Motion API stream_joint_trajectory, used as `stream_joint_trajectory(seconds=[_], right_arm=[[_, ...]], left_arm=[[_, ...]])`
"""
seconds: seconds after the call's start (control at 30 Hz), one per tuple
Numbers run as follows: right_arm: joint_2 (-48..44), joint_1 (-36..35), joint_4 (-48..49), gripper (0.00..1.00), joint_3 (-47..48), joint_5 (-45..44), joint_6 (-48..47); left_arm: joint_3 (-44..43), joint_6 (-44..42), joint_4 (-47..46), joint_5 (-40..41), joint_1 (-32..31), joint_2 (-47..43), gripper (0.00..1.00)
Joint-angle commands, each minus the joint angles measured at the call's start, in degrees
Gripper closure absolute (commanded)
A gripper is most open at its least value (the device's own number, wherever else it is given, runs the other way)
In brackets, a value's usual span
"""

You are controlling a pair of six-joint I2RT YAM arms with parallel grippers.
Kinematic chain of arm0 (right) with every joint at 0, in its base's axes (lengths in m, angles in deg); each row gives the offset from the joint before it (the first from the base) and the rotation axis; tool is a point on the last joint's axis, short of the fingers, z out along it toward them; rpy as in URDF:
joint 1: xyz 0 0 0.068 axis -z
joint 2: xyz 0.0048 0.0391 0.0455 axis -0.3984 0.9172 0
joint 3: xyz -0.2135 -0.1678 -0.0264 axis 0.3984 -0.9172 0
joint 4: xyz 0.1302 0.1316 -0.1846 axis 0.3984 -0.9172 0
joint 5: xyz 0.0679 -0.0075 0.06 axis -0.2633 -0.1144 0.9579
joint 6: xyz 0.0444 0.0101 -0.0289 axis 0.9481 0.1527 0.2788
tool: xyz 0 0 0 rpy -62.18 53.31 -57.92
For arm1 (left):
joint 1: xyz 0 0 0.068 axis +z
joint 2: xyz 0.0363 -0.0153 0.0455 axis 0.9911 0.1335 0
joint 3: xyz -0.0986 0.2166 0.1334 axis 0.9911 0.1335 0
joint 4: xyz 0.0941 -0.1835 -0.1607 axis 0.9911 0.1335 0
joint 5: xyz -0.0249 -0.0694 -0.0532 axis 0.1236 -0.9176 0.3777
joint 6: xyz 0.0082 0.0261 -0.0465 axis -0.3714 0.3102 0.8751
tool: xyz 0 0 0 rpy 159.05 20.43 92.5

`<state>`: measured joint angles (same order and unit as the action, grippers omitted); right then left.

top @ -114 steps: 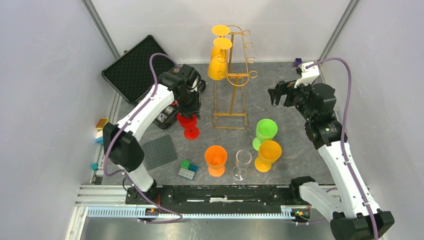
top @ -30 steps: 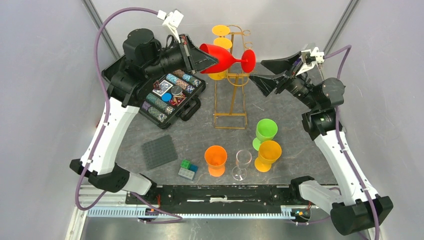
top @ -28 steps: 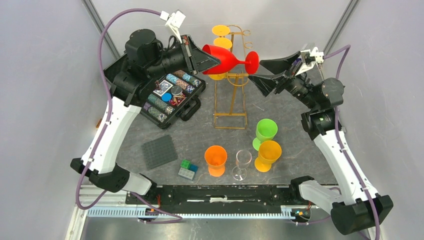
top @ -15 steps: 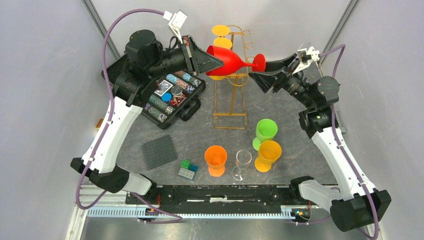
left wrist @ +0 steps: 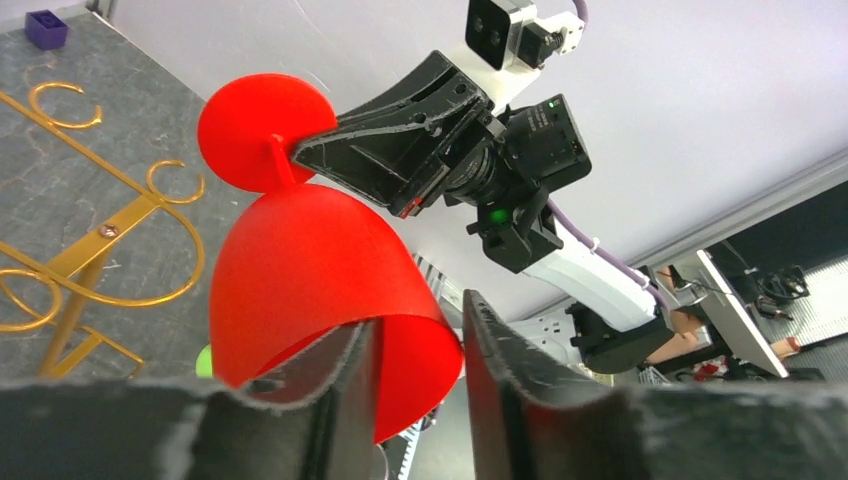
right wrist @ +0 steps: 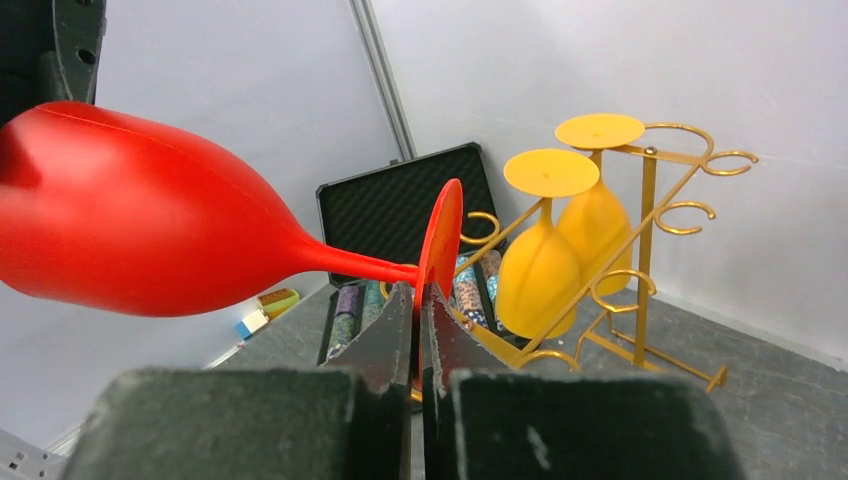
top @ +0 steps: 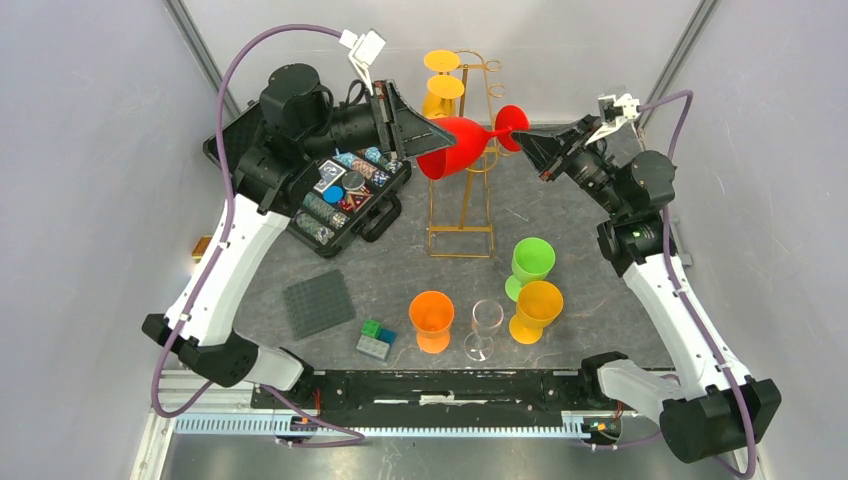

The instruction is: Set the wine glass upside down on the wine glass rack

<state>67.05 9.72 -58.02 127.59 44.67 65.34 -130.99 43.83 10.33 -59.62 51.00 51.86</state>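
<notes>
A red wine glass (top: 455, 145) (left wrist: 310, 280) (right wrist: 150, 240) hangs on its side in the air in front of the gold wine glass rack (top: 433, 205) (right wrist: 648, 250) (left wrist: 75, 258). My right gripper (top: 520, 135) (right wrist: 422, 290) is shut on the edge of its round foot. My left gripper (top: 440, 140) (left wrist: 418, 320) is at the bowl's rim with its jaws apart. One finger is inside the bowl and the other stands off the outside with a gap. Two yellow glasses (top: 437, 110) (right wrist: 540, 260) hang upside down on the rack's left side.
An open black case of poker chips (top: 345, 190) lies left of the rack. Green (top: 532, 262), yellow-orange (top: 537, 308), clear (top: 486, 325) and orange (top: 432, 318) glasses stand upright at the near middle. A grey studded plate (top: 318, 303) and small blocks (top: 375, 340) lie near left.
My right gripper has moved in and shut on the red glass's foot. My left gripper's jaws have parted at the bowl, and the bowl end has dropped a little.
</notes>
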Motion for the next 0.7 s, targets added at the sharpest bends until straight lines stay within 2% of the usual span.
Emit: stream_joint_trajectory(seconds=[0.0,0.03,0.2,0.33,0.5,0.67], right_arm=[[-1.2,-0.3,0.7,1.00,0.2,1.3,-1.5],[-1.3,-0.3,0.3,1.00,0.2,1.0,-1.8],[-2.5,-0.2,-1.4,1.00,0.7,-2.1,-4.2],[-4.2,-0.2,-2.7,1.00,0.7,-6.6,-7.2],[-7.2,-0.2,-3.5,1.00,-0.4,-13.7,-11.6],[-8.6,-0.2,-3.8,1.00,-1.0,-14.9,-16.4]], left_arm=[[-0.1,0.9,-2.9,0.6,0.6,-1.8,0.51],[0.0,0.8,-2.8,0.8,0.6,-2.0,0.44],[0.4,0.6,-2.8,1.4,0.7,-2.2,0.25],[1.5,1.5,-4.1,1.7,1.4,-2.9,0.19],[4.7,4.9,-7.8,1.2,3.7,-4.5,0.18],[10.0,9.8,-12.3,1.0,7.7,-7.0,0.18]])
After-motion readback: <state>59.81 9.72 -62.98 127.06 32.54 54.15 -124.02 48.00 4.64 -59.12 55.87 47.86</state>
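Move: The right fingers are already shut on the foot of the sideways red wine glass; its middle lies about 8 cm left and 4 cm back of them. The upper frame of the rack is some 12 cm ahead, 7 cm left and 12 cm below, the nearer hanging yellow glass about 15 cm ahead, 12 cm left and 16 cm below. For the left hand, at the bowl's rim, the glass's middle is roughly 6 cm right, 3 cm below. The left fingers, already parting, spread wide to give up the bowl's rim, the hand holding its place at first and then drawing back left and a little forward, about 3 cm in all. The right hand keeps its pinch on the foot and, after a brief near-standstill, carries the red glass some 4 cm right and 2 cm up, away from the left hand and the rack, swinging about 15 degrees clockwise. ##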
